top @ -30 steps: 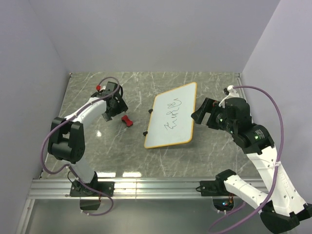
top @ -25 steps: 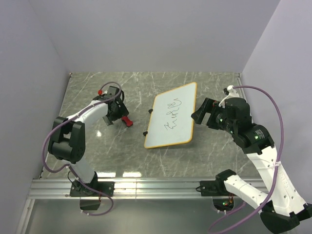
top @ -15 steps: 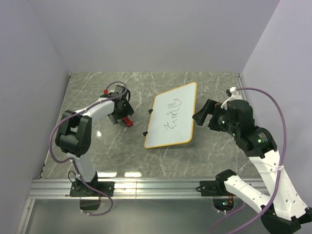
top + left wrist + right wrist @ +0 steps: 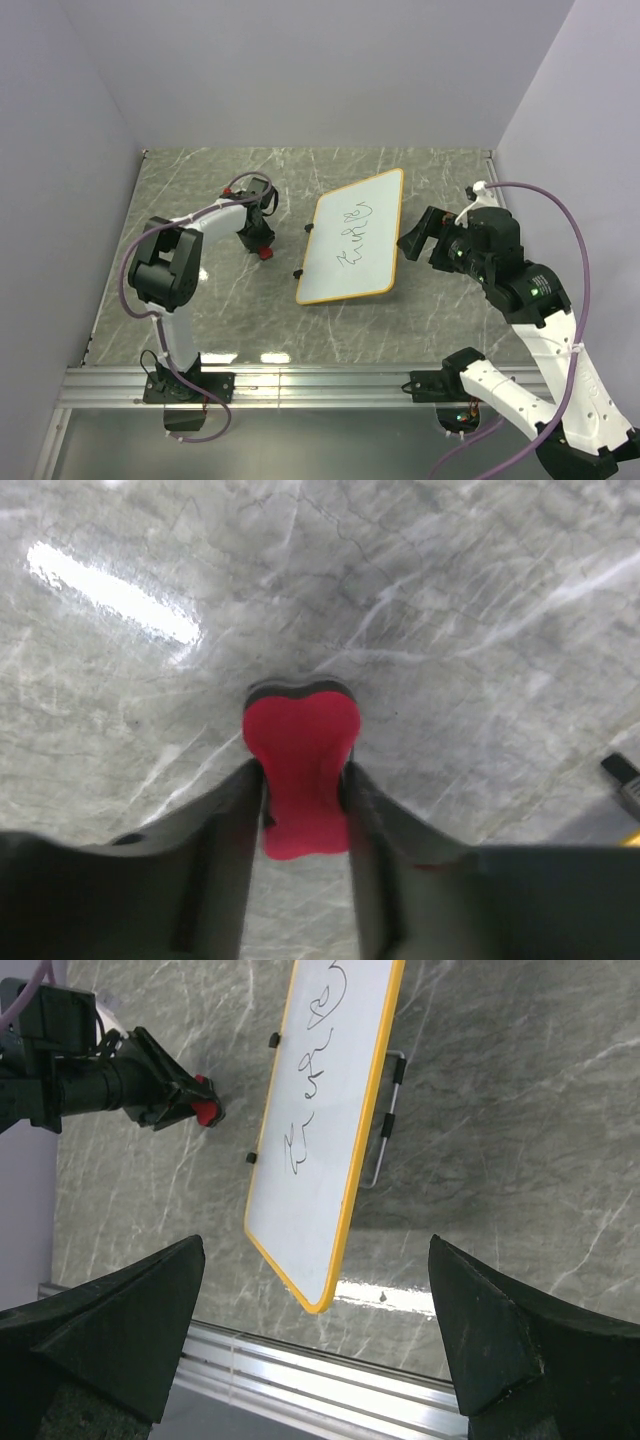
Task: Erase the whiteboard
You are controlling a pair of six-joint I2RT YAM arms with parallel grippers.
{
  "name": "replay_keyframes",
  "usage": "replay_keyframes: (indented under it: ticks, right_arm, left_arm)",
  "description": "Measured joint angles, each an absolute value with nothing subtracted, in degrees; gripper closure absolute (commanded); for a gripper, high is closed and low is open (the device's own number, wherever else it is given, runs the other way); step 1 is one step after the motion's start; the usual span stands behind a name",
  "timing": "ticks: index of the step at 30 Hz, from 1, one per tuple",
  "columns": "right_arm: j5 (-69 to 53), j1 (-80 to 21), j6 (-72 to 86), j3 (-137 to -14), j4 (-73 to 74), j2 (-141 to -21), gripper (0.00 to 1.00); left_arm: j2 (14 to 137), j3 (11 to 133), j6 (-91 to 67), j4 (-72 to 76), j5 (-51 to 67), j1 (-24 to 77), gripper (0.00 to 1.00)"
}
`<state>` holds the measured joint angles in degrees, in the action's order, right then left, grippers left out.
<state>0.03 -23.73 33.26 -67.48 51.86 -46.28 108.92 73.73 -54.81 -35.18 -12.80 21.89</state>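
Note:
The whiteboard (image 4: 350,240) lies tilted mid-table, white with an orange-tan frame, dark scribbles (image 4: 353,235) and two black clips on its left edge. It also shows in the right wrist view (image 4: 320,1130). A small red bow-shaped eraser (image 4: 265,253) sits on the table left of the board. My left gripper (image 4: 261,243) is down over it. In the left wrist view the left gripper (image 4: 303,785) has both fingers pressed against the eraser's (image 4: 300,730) sides. My right gripper (image 4: 414,240) hovers open and empty by the board's right edge, and in its own view (image 4: 320,1360) the jaws stand wide apart.
The table is grey marble (image 4: 250,310) with lilac walls on three sides. An aluminium rail (image 4: 320,385) runs along the near edge. A thin wire stand (image 4: 388,1125) sits under the board's right side. A board clip (image 4: 622,776) shows at the left wrist view's right edge.
My left gripper swung right from beside the eraser and came down over it, its fingers now on the eraser's sides. My right gripper drifted slightly right. The board has not moved.

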Motion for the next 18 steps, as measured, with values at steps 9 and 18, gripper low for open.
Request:
replay_keyframes:
  ticks: [9,18]
  right_arm:
    - [-0.71,-23.51,31.42,-69.14,48.97,-54.57,0.00]
    - [-0.05,-16.14,29.61,-76.25,47.70,-74.30,0.02]
  left_arm:
    - [109.80,76.27,-53.36,-36.07,-12.05,22.04,1.00]
    - [108.51,93.32,-48.07,-40.95,-11.25,27.11,1.00]
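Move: Directly between the left fingertips, within about 1 cm and slightly below, lies the red eraser. From the left hand the whiteboard's middle is some 20 cm right, roughly level in depth and 5 cm higher; its far black clip is about 11 cm right and 6 cm ahead, its near clip 8 cm right and 6 cm back. The right hand has the whiteboard's middle about 13 cm ahead, 10 cm left and 20 cm below. Closing from half open to almost shut, the left fingers pinch the eraser at its narrow waist, then lift it about 11 cm while carrying it right and forward towards the whiteboard, the hand turning slightly clockwise and its fingertips swinging outward. The open right hand reaches some 11 cm forward and 6 cm down towards the whiteboard, tipping further down. ##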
